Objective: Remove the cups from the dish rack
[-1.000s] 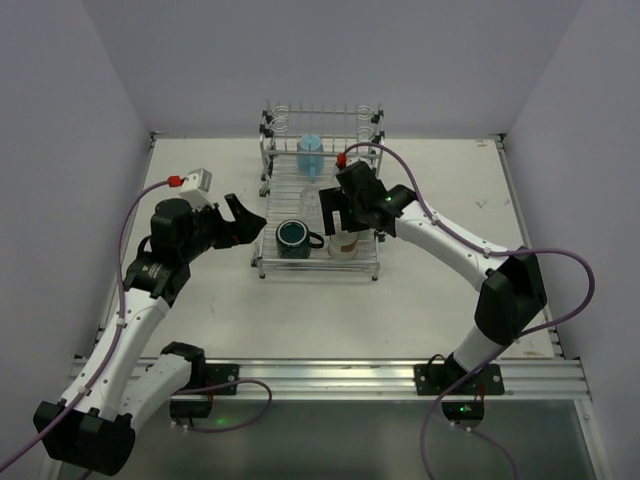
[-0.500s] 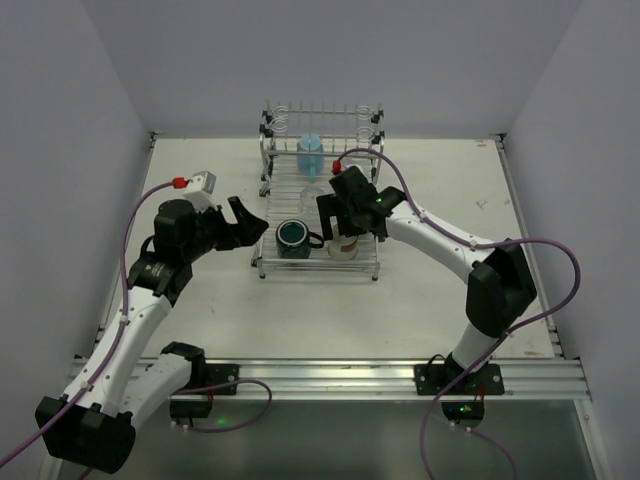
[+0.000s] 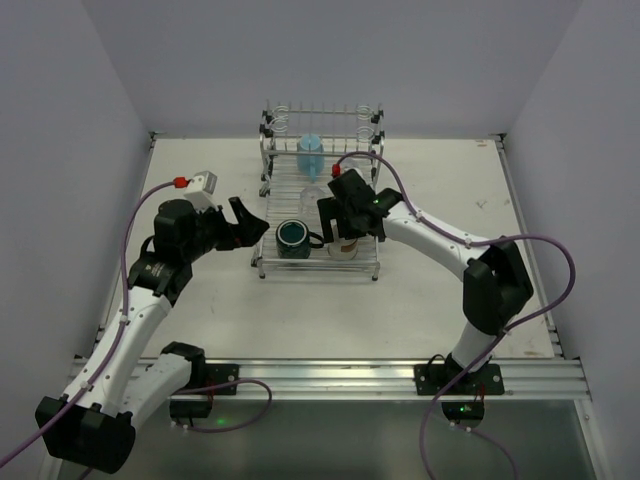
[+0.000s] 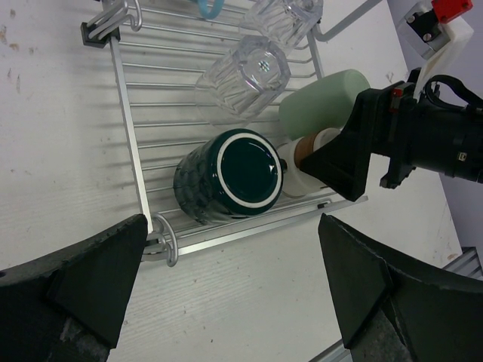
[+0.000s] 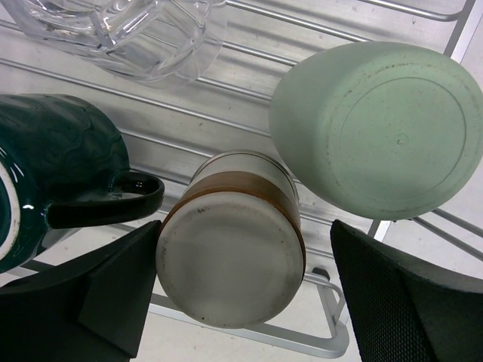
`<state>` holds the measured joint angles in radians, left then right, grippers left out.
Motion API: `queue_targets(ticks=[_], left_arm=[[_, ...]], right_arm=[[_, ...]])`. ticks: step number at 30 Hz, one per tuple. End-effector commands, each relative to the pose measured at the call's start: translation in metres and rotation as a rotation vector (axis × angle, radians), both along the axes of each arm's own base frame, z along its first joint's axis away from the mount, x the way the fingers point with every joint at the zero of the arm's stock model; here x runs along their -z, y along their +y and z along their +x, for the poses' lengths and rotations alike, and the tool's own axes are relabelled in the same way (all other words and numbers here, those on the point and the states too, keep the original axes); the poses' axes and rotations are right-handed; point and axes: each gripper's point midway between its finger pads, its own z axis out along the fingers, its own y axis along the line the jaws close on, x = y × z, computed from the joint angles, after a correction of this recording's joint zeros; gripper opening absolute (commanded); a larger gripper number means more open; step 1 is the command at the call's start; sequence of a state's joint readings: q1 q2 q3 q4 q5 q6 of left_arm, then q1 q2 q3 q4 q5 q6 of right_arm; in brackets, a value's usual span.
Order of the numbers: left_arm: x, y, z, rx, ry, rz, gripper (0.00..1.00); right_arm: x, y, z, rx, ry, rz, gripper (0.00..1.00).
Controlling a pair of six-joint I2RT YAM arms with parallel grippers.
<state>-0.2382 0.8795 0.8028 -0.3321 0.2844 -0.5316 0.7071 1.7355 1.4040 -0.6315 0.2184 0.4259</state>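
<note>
The chrome dish rack point(image 3: 322, 118) stands mid-table. On its slatted base point(image 4: 128, 136) lie a dark teal mug point(image 4: 234, 173), two clear tumblers point(image 4: 245, 72), a pale green cup point(image 4: 321, 94) and a beige cup point(image 4: 302, 162). A light blue cup point(image 3: 310, 152) sits at the back rail. My right gripper point(image 5: 241, 298) is open and straddles the upturned beige cup point(image 5: 230, 249). Its left finger is close beside the cup and the right finger stands apart from it. My left gripper point(image 3: 252, 222) hangs open and empty over the table, left of the rack's front corner.
In the right wrist view the teal mug's handle point(image 5: 113, 200) points at the beige cup, and the pale green cup point(image 5: 377, 128) lies close behind it. A clear tumbler point(image 5: 128, 30) lies further back. White walls close in on the left, right and back.
My right gripper has moved down over the beige cup and its jaws have narrowed slightly. The left arm has barely shifted.
</note>
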Motion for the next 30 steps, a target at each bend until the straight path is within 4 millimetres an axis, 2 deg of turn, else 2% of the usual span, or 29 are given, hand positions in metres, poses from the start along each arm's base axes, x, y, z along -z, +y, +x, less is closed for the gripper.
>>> queue_targets(ticks=[1, 5, 14, 17, 21, 22, 24, 25, 26, 28, 30], left_arm=[[-0.004, -0.006, -0.002, 0.042, -0.033, 0.001, 1.0], [-0.004, -0.006, -0.001, 0.041, -0.031, 0.003, 1.0], [0.001, -0.007, -0.001, 0.05, -0.02, 0.0, 1.0], [0.002, -0.007, -0.002, 0.05, -0.019, 0.0, 1.0], [0.002, -0.007, -0.002, 0.052, -0.019, 0.0, 1.0], [0.002, -0.008, -0.002, 0.053, -0.018, -0.001, 1.0], [0.002, -0.01, -0.002, 0.063, -0.02, -0.004, 1.0], [0.001, -0.013, -0.003, 0.086, -0.019, -0.014, 1.0], [0.0, -0.016, -0.003, 0.103, -0.024, -0.022, 1.0], [-0.002, -0.029, -0.01, 0.184, -0.02, -0.061, 1.0], [-0.006, -0.039, -0.014, 0.237, -0.026, -0.115, 1.0]], right_arm=[[0.002, 0.004, 0.003, 0.013, -0.013, 0.001, 0.93], [0.002, 0.004, 0.002, 0.014, -0.011, -0.001, 0.86], [0.003, 0.005, 0.0, 0.028, -0.011, -0.054, 0.85], [0.004, 0.004, -0.002, 0.038, -0.01, -0.083, 0.79], [0.003, 0.001, -0.001, 0.057, -0.02, -0.104, 0.53], [0.003, 0.0, -0.001, 0.067, -0.023, -0.109, 0.36], [-0.005, -0.005, 0.002, 0.088, -0.048, -0.121, 0.24], [-0.01, -0.006, 0.002, 0.095, -0.059, -0.115, 0.11], [-0.022, -0.008, 0.001, 0.101, -0.082, -0.096, 0.03], [-0.036, -0.007, -0.001, 0.092, -0.105, -0.061, 0.0], [-0.062, -0.006, -0.005, 0.081, -0.142, 0.001, 0.0]])
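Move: The cream cup stands upside down, already between the right hand's open fingers, its middle about 4 cm below and 1 cm ahead. From that hand the pale green cup is some 7 cm ahead and 4 cm right, the clear glass 8 cm ahead and 6 cm left, the dark green mug 1 cm ahead and 10 cm left, all a little lower. From the left hand, the cream cup lies roughly 17 cm right, 4 cm ahead and 15 cm down. Sink the right gripper about 1.5 cm around the upturned base of the cream cup, easing back 1 cm, and close the fingers until they pinch its sides. Keep that grip, then draw right just over 1 cm, away from the dark green mug, starting upward late. Finally, swing the left gripper, still open, about 1.5 cm right, towards the mug. ##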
